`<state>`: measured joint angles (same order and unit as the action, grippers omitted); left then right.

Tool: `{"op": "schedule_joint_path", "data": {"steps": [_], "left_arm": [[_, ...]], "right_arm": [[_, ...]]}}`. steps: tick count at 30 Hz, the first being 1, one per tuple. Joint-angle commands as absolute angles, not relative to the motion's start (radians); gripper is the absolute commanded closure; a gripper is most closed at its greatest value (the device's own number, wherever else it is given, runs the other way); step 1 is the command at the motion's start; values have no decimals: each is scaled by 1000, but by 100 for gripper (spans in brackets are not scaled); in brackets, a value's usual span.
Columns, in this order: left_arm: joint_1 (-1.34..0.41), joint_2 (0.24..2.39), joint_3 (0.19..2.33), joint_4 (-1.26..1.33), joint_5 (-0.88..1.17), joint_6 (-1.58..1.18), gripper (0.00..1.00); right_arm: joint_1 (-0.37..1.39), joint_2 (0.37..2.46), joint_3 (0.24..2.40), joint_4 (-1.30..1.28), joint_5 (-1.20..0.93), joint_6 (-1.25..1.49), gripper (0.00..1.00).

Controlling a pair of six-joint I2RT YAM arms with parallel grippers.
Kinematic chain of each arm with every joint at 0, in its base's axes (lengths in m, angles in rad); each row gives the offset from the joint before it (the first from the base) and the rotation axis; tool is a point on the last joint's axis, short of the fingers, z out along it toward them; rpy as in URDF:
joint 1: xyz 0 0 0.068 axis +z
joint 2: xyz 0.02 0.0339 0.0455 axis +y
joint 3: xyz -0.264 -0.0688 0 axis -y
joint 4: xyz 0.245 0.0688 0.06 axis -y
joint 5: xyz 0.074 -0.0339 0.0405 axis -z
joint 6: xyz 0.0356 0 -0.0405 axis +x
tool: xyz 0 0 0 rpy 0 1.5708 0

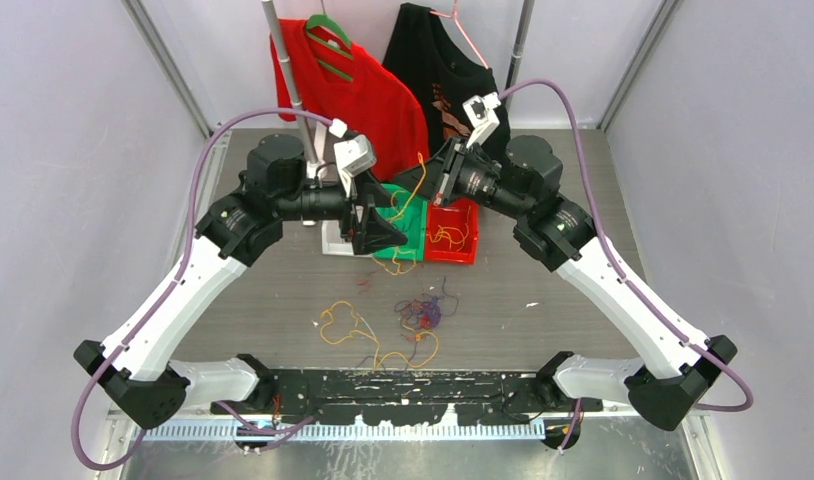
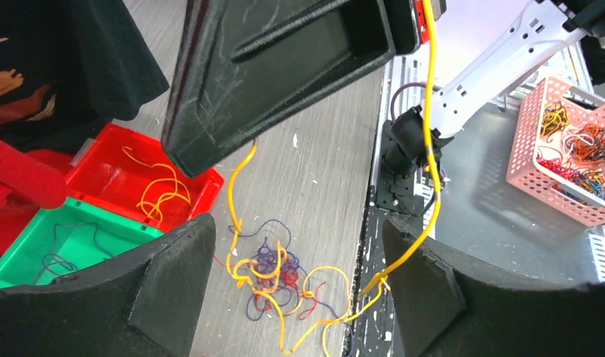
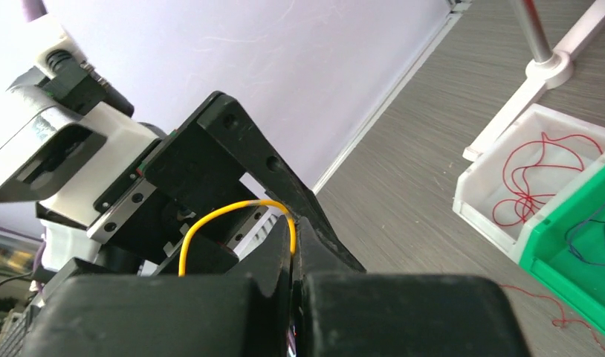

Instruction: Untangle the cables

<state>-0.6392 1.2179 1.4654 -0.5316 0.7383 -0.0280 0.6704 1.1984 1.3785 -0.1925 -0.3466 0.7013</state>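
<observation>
The cables (image 1: 415,318) lie in a loose tangle of yellow-orange, red and purple strands on the table; in the left wrist view the tangle (image 2: 273,274) shows between my left fingers, far below them. My left gripper (image 2: 298,223) is open, its jaws wide apart and gripping nothing, and hovers over the bins (image 1: 376,232). My right gripper (image 3: 294,227) is shut on a yellow cable (image 3: 210,219) that loops out of its tips. It is raised just right of the left gripper (image 1: 445,185). From it the yellow strand (image 2: 238,182) hangs down to the tangle. Another yellow length (image 2: 432,134) runs past my left gripper's right finger.
A red bin (image 1: 453,235) holds yellow strands, a green bin (image 1: 415,215) purple ones, a white bin (image 3: 508,178) a red one. A red shirt (image 1: 358,90) and a black shirt (image 1: 433,60) hang at the back on a stand (image 1: 288,70). A pink basket (image 2: 563,152) of cables sits off the table.
</observation>
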Motion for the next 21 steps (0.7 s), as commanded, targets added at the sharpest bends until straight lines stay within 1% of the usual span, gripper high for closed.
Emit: {"op": "schedule_joint_path", "data": {"steps": [1, 2, 4, 5, 6, 8, 10, 11, 13, 18, 20, 21], "left_arm": [[-623, 1198, 1459, -423, 755, -112, 19], [-615, 1206, 1465, -410, 760, -141, 22], [-596, 1224, 1477, -393, 811, -205, 30], [-590, 1229, 1481, -388, 829, -224, 34], [-585, 1231, 1483, -385, 845, -237, 42], [-579, 1233, 1485, -388, 877, -249, 50], [-577, 1235, 1489, -394, 920, -249, 66], [-575, 1241, 1494, -404, 938, -252, 71], [-575, 1250, 1503, -403, 973, -282, 78], [-575, 1250, 1502, -348, 998, -357, 79], [-575, 1249, 1503, -352, 992, -353, 83], [-575, 1249, 1503, -350, 984, -353, 87]], "right_arm": [[670, 1164, 1366, -55, -415, 772, 99], [670, 1163, 1362, -44, -418, 782, 99], [670, 1159, 1361, -34, -421, 790, 99], [670, 1156, 1357, -26, -423, 797, 99], [669, 1153, 1352, -18, -426, 804, 99], [667, 1148, 1336, 12, -436, 827, 99], [657, 1141, 1311, 77, -453, 867, 99], [649, 1139, 1299, 106, -463, 898, 99], [631, 1141, 1277, 162, -486, 958, 99], [619, 1145, 1266, 169, -505, 983, 99], [618, 1148, 1265, 161, -503, 985, 99], [618, 1151, 1268, 155, -501, 984, 99]]}}
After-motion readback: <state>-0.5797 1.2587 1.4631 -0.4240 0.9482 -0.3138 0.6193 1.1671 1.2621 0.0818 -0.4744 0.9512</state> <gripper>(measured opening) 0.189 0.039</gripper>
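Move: The stretch of yellow cable to grasp hangs between the left gripper's open fingers, about 2 cm back and 1 cm right of its hand point, level with it. The loose cable pile lies some 4 cm back, 3 cm right and 36 cm below that hand; the green tray is about 13 cm ahead, 1 cm left, equally low. From the right gripper, already holding the yellow cable, that stretch is about 6 cm back, straight in line sideways and 5 cm lower. Close the left gripper from wide open onto the hanging yellow cable, pinching it near the fingertips while the hand eases up and then slightly back, about 1.5 cm up in all, rolling some 15 degrees. Keep the right gripper shut on its cable and raise it about 2.5 cm, drifting a little back and tilting its fingertips upward. ##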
